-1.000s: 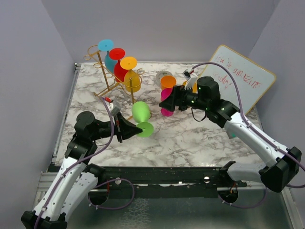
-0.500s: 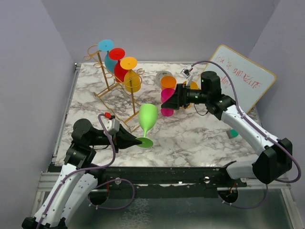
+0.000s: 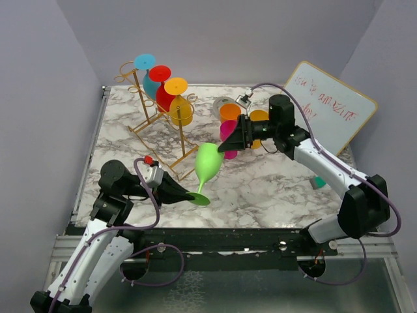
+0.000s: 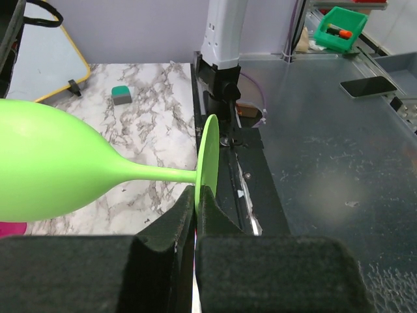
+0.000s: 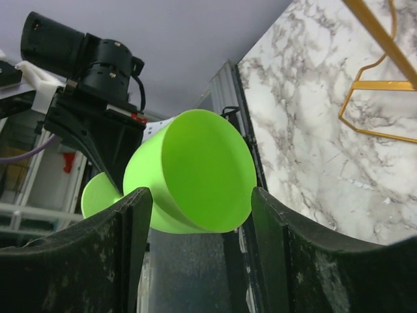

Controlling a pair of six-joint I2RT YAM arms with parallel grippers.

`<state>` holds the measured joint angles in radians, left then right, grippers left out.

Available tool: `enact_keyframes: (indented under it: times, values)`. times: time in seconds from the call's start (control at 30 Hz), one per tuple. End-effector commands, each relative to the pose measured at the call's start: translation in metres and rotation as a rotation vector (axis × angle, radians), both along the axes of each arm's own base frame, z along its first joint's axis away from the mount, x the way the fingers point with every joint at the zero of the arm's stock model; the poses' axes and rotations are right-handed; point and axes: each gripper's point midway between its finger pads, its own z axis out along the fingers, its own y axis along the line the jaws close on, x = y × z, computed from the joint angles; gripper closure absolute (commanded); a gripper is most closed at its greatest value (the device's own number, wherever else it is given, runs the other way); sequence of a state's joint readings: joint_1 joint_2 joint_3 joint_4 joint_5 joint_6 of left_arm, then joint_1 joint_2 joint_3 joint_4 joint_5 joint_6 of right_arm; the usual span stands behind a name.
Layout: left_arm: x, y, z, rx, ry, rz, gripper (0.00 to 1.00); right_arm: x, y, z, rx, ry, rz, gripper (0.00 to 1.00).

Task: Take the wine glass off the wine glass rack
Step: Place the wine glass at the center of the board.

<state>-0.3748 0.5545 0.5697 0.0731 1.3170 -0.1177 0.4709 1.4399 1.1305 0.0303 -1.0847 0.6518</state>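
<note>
My left gripper (image 3: 189, 195) is shut on the round foot of a green wine glass (image 3: 207, 164) and holds it off the rack, nearly level, bowl toward the back. In the left wrist view the foot (image 4: 208, 153) is pinched between my fingers (image 4: 171, 225). My right gripper (image 3: 228, 145) is open beside the bowl's rim. In the right wrist view the green bowl (image 5: 195, 171) sits between my open fingers (image 5: 133, 228). The gold wire rack (image 3: 155, 117) stands at the back left with blue, red and yellow glasses hanging on it.
Orange, pink and clear glasses (image 3: 229, 112) stand on the marble table (image 3: 273, 189) behind my right gripper. A whiteboard (image 3: 332, 107) leans at the back right. A small green eraser (image 3: 317, 183) lies by the right arm.
My left gripper has tilted the green glass to the right. My right gripper has moved left and down until its open fingers are at the bowl.
</note>
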Motion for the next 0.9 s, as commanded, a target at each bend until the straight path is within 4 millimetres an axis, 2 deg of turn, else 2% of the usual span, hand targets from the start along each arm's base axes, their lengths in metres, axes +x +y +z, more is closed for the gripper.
enact_keyframes:
  times: [0.0, 0.23, 0.47, 0.7, 0.87]
  values:
    - [-0.008, 0.001, 0.001, -0.014, -0.076, -0.051, 1.0, -0.019, 0.001, 0.017, 0.066, 0.002, 0.16, 0.34]
    - [-0.005, 0.0, -0.002, -0.011, -0.09, -0.065, 1.0, -0.042, 0.0, 0.024, 0.128, 0.064, 0.289, 0.44]
    - [-0.002, -0.001, -0.002, -0.01, -0.106, -0.08, 1.0, -0.047, 0.002, 0.025, 0.134, 0.069, 0.323, 0.5]
    - [0.0, -0.003, -0.003, -0.006, -0.098, -0.082, 1.0, -0.051, 0.001, 0.025, 0.131, 0.071, 0.35, 0.62]
    - [0.001, -0.003, -0.003, -0.006, -0.097, -0.077, 1.0, -0.054, 0.0, 0.026, 0.132, 0.064, 0.357, 0.8]
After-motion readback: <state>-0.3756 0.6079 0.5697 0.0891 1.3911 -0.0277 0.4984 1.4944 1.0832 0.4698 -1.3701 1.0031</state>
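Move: The green wine glass, its foot already pinched in the left hand, points its rim forward; its middle is about 8 cm ahead of and 3 cm right of that hand, at its height. From the right hand, that middle lies some 7 cm back and 4 cm left. The pink glass stands about 14 cm ahead and 4 cm right, 20 cm down, the orange one 7 cm beyond it; the rack's middle is roughly 18 cm ahead, 20 cm left and 15 cm down. Back towards the green glass's rim the right hand draws about 4 cm, rising some 2.5 cm as it swings counter-clockwise by about 15 degrees, then slows while its half-open fingers narrow to a small gap astride the wall at the rim. The left hand keeps its pinch on the foot nearly in place, turning only a few degrees clockwise. ##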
